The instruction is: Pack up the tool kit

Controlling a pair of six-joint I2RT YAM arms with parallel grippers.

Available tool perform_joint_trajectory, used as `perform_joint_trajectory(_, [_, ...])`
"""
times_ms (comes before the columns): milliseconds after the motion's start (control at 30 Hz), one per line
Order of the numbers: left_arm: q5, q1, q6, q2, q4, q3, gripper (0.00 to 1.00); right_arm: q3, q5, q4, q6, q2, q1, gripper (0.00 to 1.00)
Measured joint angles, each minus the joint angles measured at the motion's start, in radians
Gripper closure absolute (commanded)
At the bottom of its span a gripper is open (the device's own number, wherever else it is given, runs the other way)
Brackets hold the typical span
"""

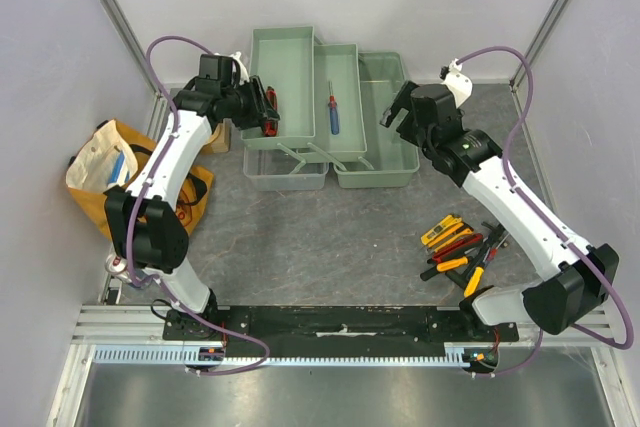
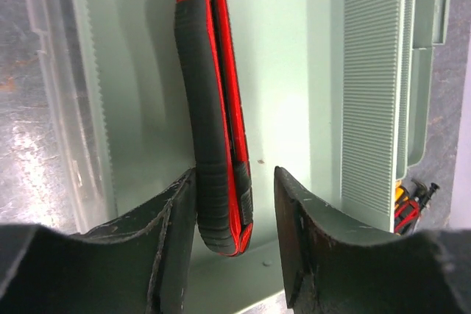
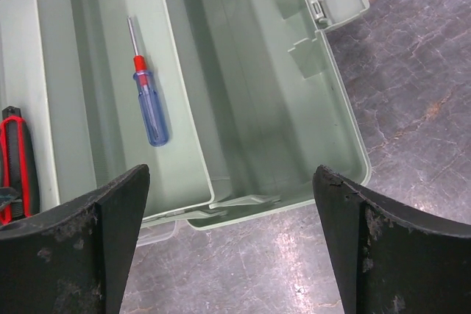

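The sage-green toolbox (image 1: pixel 385 162) stands open at the back, its trays spread to the left. A red and black utility knife (image 2: pixel 213 108) lies in the left tray (image 1: pixel 290 57). My left gripper (image 2: pixel 234 182) is open around the knife's handle end; the left finger touches it and a gap shows at the right finger. A blue-handled screwdriver (image 3: pixel 149 108) lies in the middle tray (image 1: pixel 345 67). My right gripper (image 3: pixel 230 182) hangs wide open and holds nothing, above the toolbox's near right edge. More hand tools (image 1: pixel 460 247) with yellow, red and black handles lie by the right arm.
A yellow-orange cloth bag (image 1: pixel 110 172) sits at the left wall beside the left arm. The translucent bin (image 1: pixel 285 172) juts out under the trays toward the near side. Grey walls close in the table on both sides.
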Motion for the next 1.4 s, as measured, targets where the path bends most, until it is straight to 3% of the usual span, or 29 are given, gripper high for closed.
perform_joint_trajectory(433, [-0.136,0.001,0.002,-0.088,-0.001,0.013,0.49,-0.018,-0.038,-0.019,0.021,0.006,-0.066,0.02])
perform_joint_trajectory(533, [-0.142,0.002,0.009,-0.135,0.0,0.027,0.43,-0.035,-0.053,-0.055,0.048,0.006,-0.127,0.02])
perform_joint_trajectory(700, [-0.137,0.003,0.026,-0.215,0.007,0.031,0.23,-0.131,-0.061,-0.158,0.079,0.003,-0.231,0.02])
perform_joint_trajectory(833, [-0.136,0.006,0.036,-0.265,0.016,0.028,0.13,-0.244,-0.081,-0.248,0.109,-0.015,-0.257,0.03])
perform_joint_trajectory(1000, [-0.129,0.012,0.039,-0.304,0.04,0.011,0.13,-0.378,-0.127,-0.311,0.146,-0.046,-0.289,0.16])
perform_joint_trajectory(1100, [-0.126,0.015,0.04,-0.309,0.046,-0.003,0.13,-0.454,-0.158,-0.318,0.167,-0.048,-0.301,0.36])
perform_joint_trajectory(1200, [-0.124,0.017,0.04,-0.309,0.048,-0.02,0.13,-0.517,-0.19,-0.301,0.174,-0.049,-0.306,0.48])
perform_joint_trajectory(1400, [-0.121,0.021,0.04,-0.309,0.05,-0.032,0.13,-0.566,-0.229,-0.233,0.183,-0.042,-0.313,0.52])
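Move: The yellow knife lies on the table about 13 cm back, 12 cm right and 27 cm below the right hand; the orange knife is some 2 cm behind and 3 cm right of it, the red cutter roughly 4 cm behind and 6 cm right of it. The red knife, already in the upper tray, has its middle about 3 cm ahead of the left hand, 2 cm below. Right hand sinks about 23 cm, back and right, towards the yellow knife, half-closing; left lifts off the red knife. ##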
